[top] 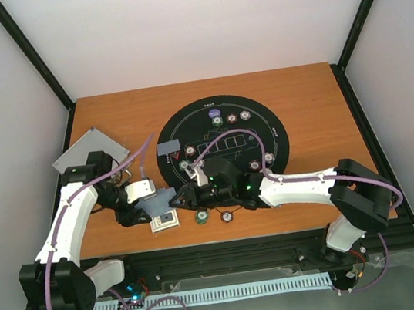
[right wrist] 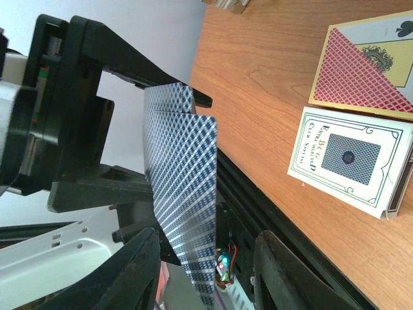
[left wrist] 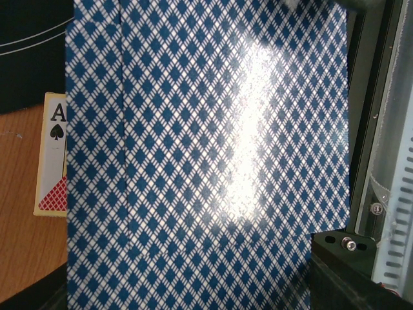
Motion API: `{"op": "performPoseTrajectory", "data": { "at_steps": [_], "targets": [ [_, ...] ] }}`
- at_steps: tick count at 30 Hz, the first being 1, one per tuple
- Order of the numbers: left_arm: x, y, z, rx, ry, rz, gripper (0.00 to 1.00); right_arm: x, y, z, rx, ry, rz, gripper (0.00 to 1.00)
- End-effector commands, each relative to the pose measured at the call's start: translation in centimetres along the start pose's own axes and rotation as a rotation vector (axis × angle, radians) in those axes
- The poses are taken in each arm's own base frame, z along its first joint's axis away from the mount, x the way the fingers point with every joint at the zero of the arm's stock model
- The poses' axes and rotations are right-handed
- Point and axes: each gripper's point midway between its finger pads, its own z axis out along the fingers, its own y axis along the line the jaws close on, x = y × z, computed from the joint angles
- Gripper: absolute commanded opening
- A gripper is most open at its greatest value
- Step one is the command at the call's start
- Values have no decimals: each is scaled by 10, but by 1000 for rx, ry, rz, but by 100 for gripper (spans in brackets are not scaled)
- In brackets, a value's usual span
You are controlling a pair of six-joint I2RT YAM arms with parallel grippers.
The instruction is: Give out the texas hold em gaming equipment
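Observation:
My left gripper (top: 147, 204) is shut on a fan of blue diamond-backed playing cards (top: 158, 205), held on edge above the table's near left part. These cards (left wrist: 213, 161) fill the left wrist view and hide part of that gripper's fingers. My right gripper (right wrist: 210, 278) is open, its two black fingers (right wrist: 129, 278) standing either side of the cards' lower corner (right wrist: 184, 174), with a gap on the right side. Striped poker chips (top: 232, 118) lie on the black mat (top: 280, 124). Two more chips (top: 201, 218) rest on the wood near the front edge.
A white card box (right wrist: 352, 158) lies on the wood beside a red-backed ace card (right wrist: 368, 64). A single blue-backed card (top: 167, 148) lies on the mat's left edge. The silver case (top: 89, 151) sits at the far left. The black front rail (top: 229, 249) runs close below.

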Motion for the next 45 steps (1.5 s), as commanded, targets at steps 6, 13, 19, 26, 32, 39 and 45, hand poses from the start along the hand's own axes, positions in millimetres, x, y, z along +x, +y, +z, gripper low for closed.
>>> {"op": "performPoseTrajectory", "data": {
  "at_steps": [6, 13, 19, 26, 32, 39, 45],
  "targets": [
    [-8, 2, -5, -19, -27, 14, 1, -11, 9, -5, -29, -48, -1, 40],
    [-7, 3, -6, -27, -19, 20, 1, -11, 5, -5, -17, -51, 3, 29],
    [-7, 3, -6, -26, -22, 19, 1, -11, 3, -8, -7, -59, 5, 18],
    [-8, 4, -7, -28, -23, 18, 1, -9, 3, -12, -2, -59, 0, 15],
    [-8, 3, -6, -26, -23, 17, 1, -9, 4, -16, 3, -60, -7, 15],
    [-8, 4, -7, -28, -24, 18, 1, -7, 1, -18, 4, -64, 0, 11],
    [-8, 4, -7, -29, -24, 18, 1, -7, 2, -21, 7, -67, 0, 4]
  ]
}}
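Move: The blue-backed deck, already gripped in the left hand, has its middle about 4 cm to that hand's right, level with it front to back and roughly 1 cm above. From the right hand the deck's middle is some 5 cm to the left, about 1 cm lower. The white card box lies 6 cm left, 2 cm back and 14 cm below the right hand; the red card box 6 cm left and 5 cm ahead, the green chips 6 cm right and 3 cm back, both as far below. The deck's free right-hand end, curled up between the right fingers, is what those fingers work at: from a little under half open they close almost fully in steps while the right hand eases about 1 cm to the right and barely forward. The left hand keeps its grip and holds the deck still; the right fingertips end nearly shut at the deck's edge, and whether they pinch a card can't be seen. ##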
